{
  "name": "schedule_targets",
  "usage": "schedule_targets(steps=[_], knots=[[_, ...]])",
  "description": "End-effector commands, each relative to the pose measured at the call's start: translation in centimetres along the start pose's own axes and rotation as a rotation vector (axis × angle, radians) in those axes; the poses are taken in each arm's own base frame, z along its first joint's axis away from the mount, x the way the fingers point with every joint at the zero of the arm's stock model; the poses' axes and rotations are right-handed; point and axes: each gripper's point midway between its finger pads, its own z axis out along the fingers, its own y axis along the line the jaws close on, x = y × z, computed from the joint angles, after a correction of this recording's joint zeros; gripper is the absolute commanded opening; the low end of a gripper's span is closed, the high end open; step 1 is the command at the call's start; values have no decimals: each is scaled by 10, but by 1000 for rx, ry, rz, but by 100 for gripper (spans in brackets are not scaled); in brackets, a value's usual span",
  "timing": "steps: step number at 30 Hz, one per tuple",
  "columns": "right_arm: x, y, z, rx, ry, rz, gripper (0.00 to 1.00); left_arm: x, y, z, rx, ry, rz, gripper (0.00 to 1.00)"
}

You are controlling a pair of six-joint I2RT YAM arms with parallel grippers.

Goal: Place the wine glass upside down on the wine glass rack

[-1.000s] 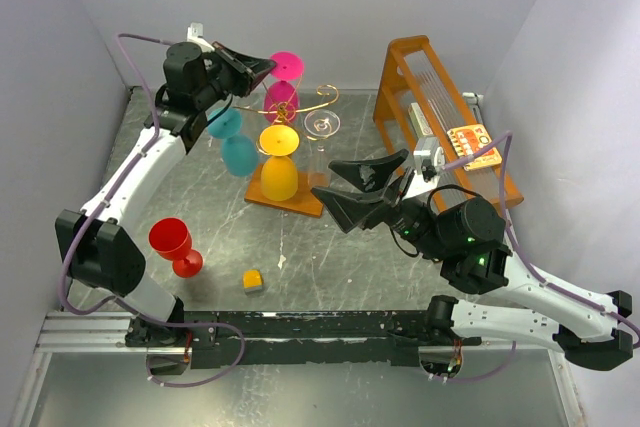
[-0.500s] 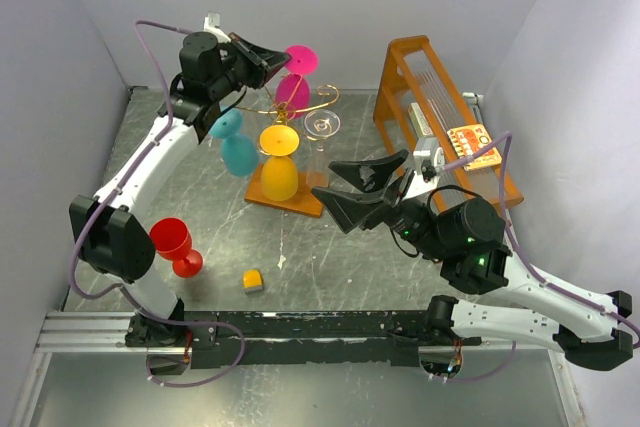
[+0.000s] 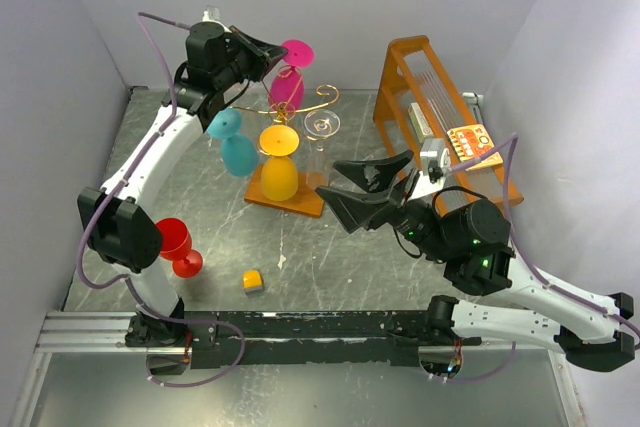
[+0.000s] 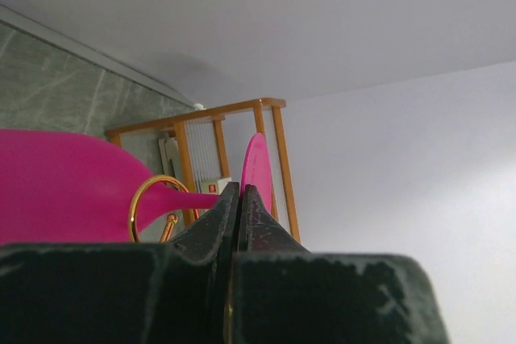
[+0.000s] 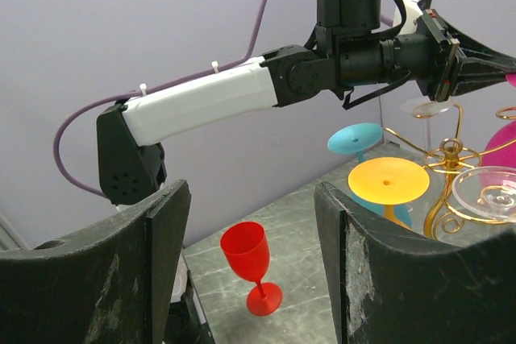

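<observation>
My left gripper (image 3: 272, 55) is shut on the foot rim of a magenta wine glass (image 3: 287, 85) and holds it bowl-down over the back of the wine glass rack (image 3: 303, 104), a gold wire tree on an orange-brown base (image 3: 300, 204). In the left wrist view the shut gripper (image 4: 239, 191) pinches the foot (image 4: 258, 165), and the stem crosses a gold ring (image 4: 134, 207). Yellow (image 3: 278, 162), teal (image 3: 236, 147) and clear (image 3: 322, 126) glasses hang upside down on the rack. My right gripper (image 3: 333, 179) is open and empty in front of the rack.
A red wine glass (image 3: 172, 242) stands upright at the near left, also in the right wrist view (image 5: 250, 255). A small yellow block (image 3: 253, 280) lies near the front. A tall orange slatted frame (image 3: 430, 97) stands at the back right.
My left gripper has moved a little right with the magenta glass, closer over the rack. The right arm has shifted only slightly.
</observation>
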Motion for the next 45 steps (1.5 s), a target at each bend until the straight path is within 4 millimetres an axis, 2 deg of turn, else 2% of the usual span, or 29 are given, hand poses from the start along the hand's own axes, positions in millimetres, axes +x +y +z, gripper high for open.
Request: schedule_targets(steps=[1,8,13,23,28,32,36,39,45], knots=[[-3,-4,-2,17,-17,-3,63,-13,-6,-2,-27,-67,30,7],[-2,-3,-3,12,-14,-6,63,-26,-3,-17,-57,-146,74,7],[-1,-3,-3,12,-13,-3,63,-32,-2,-27,-85,-176,105,15],[2,-3,0,13,-8,1,63,-32,5,-35,-132,-176,126,26],[3,-3,1,15,-7,8,63,-25,9,-34,-129,-151,121,27],[3,-4,1,22,-8,10,63,-29,10,-39,-142,-170,133,27],[4,-5,3,25,-2,13,63,-34,-2,-45,-119,-183,168,28],[5,-5,4,34,6,17,63,-37,-20,-51,-78,-179,215,31],[11,-9,7,56,26,35,63,-44,-47,-79,-30,-192,329,40]])
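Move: The left hand still pinches the upside-down pink wine glass by its stem, in the rack's far loop; the glass's middle is about 6 cm below, 1 cm ahead and 2 cm right. The rack's centre post top lies some 13 cm back, level sideways, 8 cm down; a hanging clear glass about 8 cm back, 9 left and 10 down. From the right hand the pink glass is roughly 30 cm ahead, 10 left, 12 below. Left hand opens partway, freeing the pink glass's stem, and draws about 5 cm left, away from it. ##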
